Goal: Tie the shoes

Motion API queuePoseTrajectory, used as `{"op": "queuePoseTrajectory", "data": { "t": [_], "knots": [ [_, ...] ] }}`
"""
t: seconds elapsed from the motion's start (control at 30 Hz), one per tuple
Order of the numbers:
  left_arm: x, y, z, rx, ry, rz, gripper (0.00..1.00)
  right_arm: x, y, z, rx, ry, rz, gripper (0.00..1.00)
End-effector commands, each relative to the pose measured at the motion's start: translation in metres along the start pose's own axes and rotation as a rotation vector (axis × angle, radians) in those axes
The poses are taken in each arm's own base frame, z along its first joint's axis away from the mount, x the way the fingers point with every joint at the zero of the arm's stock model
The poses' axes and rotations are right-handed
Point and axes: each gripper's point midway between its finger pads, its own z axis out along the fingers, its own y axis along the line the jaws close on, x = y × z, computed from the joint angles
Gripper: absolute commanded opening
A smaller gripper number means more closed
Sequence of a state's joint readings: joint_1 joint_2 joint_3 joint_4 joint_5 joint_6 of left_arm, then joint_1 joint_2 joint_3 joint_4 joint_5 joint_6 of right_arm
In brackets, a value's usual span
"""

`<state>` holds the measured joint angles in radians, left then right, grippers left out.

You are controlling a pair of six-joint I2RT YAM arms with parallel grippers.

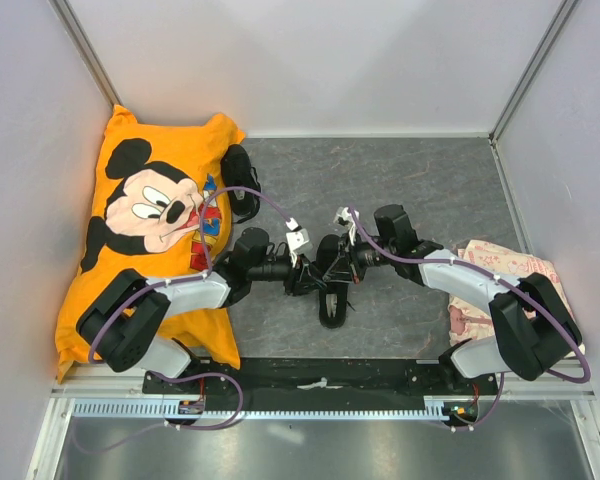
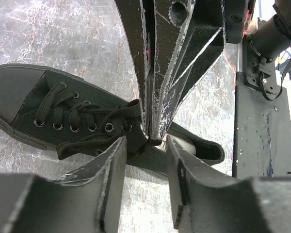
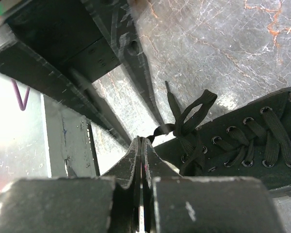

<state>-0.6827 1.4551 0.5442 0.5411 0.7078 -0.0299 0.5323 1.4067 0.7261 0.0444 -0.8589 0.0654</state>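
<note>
One black shoe (image 1: 332, 305) lies on the grey mat between the two arms, its toe toward the far wall; it also shows in the left wrist view (image 2: 72, 116) and the right wrist view (image 3: 252, 145). My right gripper (image 3: 141, 140) is shut on a black lace (image 3: 161, 130) that runs to a loose loop (image 3: 194, 109) above the eyelets. My left gripper (image 2: 145, 144) is open, and its fingertips flank the right gripper's pinched tip just above the shoe's opening. A second black shoe (image 1: 242, 178) lies by the pillow.
The orange Mickey Mouse pillow (image 1: 150, 220) fills the left side under my left arm. A pink patterned cloth (image 1: 500, 265) lies at the right beneath my right arm. The black base plate (image 1: 320, 375) runs along the near edge. Grey walls enclose the table.
</note>
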Motion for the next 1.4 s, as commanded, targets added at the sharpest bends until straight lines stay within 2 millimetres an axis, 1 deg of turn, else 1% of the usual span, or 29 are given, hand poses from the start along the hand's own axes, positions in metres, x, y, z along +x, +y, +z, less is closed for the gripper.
{"op": "queuePoseTrajectory", "data": {
  "t": [0.0, 0.03, 0.07, 0.17, 0.3, 0.37, 0.47, 0.5, 0.53, 0.57, 0.6, 0.63, 0.67, 0.7, 0.77, 0.8, 0.83, 0.9, 1.0, 1.07, 1.2, 1.37],
  "knots": [
    [-0.014, 0.000, 0.002, -0.002, -0.048, 0.009, 0.33, -0.013, 0.004, -0.005, -0.005, -0.045, -0.031, 0.00],
    [-0.014, -0.001, 0.002, 0.003, -0.046, 0.009, 0.26, -0.013, 0.004, -0.005, -0.007, -0.046, -0.024, 0.00],
    [-0.014, -0.001, 0.002, 0.009, -0.044, 0.008, 0.15, -0.011, 0.004, -0.005, -0.006, -0.044, -0.020, 0.00],
    [-0.012, 0.000, 0.000, 0.010, -0.037, 0.013, 0.05, -0.010, 0.002, -0.007, -0.001, -0.045, -0.019, 0.00],
    [-0.009, 0.003, -0.003, 0.023, -0.023, 0.034, 0.02, -0.006, -0.001, -0.009, 0.006, -0.039, -0.008, 0.00],
    [-0.006, 0.003, -0.003, 0.032, -0.011, 0.042, 0.02, -0.006, -0.001, -0.009, 0.006, -0.038, -0.011, 0.00],
    [-0.008, 0.001, -0.001, 0.064, -0.006, 0.080, 0.01, -0.006, -0.001, -0.010, 0.004, -0.038, -0.009, 0.00],
    [-0.008, 0.000, 0.000, 0.079, -0.002, 0.097, 0.02, -0.006, -0.001, -0.010, 0.004, -0.036, -0.010, 0.02],
    [-0.008, -0.001, 0.000, 0.087, 0.001, 0.105, 0.02, -0.008, -0.003, -0.010, 0.006, -0.035, -0.014, 0.24],
    [-0.009, -0.001, 0.001, 0.097, 0.004, 0.116, 0.02, -0.012, -0.004, -0.012, 0.011, -0.039, -0.017, 0.34],
    [-0.005, -0.001, 0.001, 0.107, 0.022, 0.131, 0.02, -0.016, -0.006, -0.013, 0.019, -0.044, -0.023, 0.43],
    [-0.004, 0.000, 0.002, 0.108, 0.028, 0.141, 0.02, -0.019, -0.014, -0.017, 0.039, -0.052, -0.016, 0.49],
    [-0.006, 0.002, 0.002, 0.110, 0.028, 0.173, 0.02, -0.029, -0.015, -0.020, 0.043, -0.061, -0.031, 0.49],
    [-0.003, 0.001, 0.002, 0.116, 0.041, 0.174, 0.02, -0.026, -0.022, -0.023, 0.057, -0.042, -0.016, 0.48],
    [-0.004, 0.004, 0.003, 0.116, 0.047, 0.197, 0.02, -0.029, -0.028, -0.027, 0.074, -0.015, -0.033, 0.43],
    [0.001, 0.004, 0.003, 0.117, 0.064, 0.187, 0.02, -0.023, -0.034, -0.025, 0.075, 0.010, -0.045, 0.40],
    [0.001, 0.006, 0.004, 0.113, 0.067, 0.190, 0.02, -0.020, -0.035, -0.025, 0.070, 0.032, -0.049, 0.35],
    [0.002, 0.008, 0.004, 0.109, 0.072, 0.198, 0.02, -0.014, -0.036, -0.024, 0.063, 0.064, -0.026, 0.33],
    [0.002, 0.009, 0.005, 0.107, 0.074, 0.207, 0.02, -0.012, -0.039, -0.023, 0.067, 0.079, -0.042, 0.33],
    [0.003, 0.010, 0.006, 0.108, 0.079, 0.203, 0.02, -0.010, -0.040, -0.023, 0.072, 0.093, -0.058, 0.35],
    [0.006, 0.011, 0.007, 0.108, 0.092, 0.203, 0.02, -0.002, -0.041, -0.020, 0.072, 0.133, -0.074, 0.43],
    [0.006, 0.014, 0.009, 0.108, 0.097, 0.206, 0.02, -0.002, -0.041, -0.013, 0.077, 0.152, -0.086, 0.43]
  ]
}}
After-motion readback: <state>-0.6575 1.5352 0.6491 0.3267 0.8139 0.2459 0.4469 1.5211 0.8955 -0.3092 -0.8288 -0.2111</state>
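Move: The held lace sits at the right hand's shut fingertips and only about 1 cm right of the left hand's half-open pads, which already straddle it. From the right hand, the knot is some 3 cm ahead, 1 cm to the left and 5 cm below; the loose loop is about 4 cm ahead, 4 cm left and 4 cm below. The shoe opening is roughly 3 cm back from the left hand, 1 cm right and 6 cm down. The left hand stays in place and shuts its fingers on the lace right at the right fingertips, then, keeping its pinch, sinks about 2 cm towards the shoe while its wrist twists some 10 degrees. Once the left has the lace, the right hand opens to just under half and lets go, swings about 4 cm forward while backing to its right, then drops and draws back a little, ending some 3 cm right and 2 cm lower, rolled about 10 degrees, its empty fingers facing the knot and loop. ##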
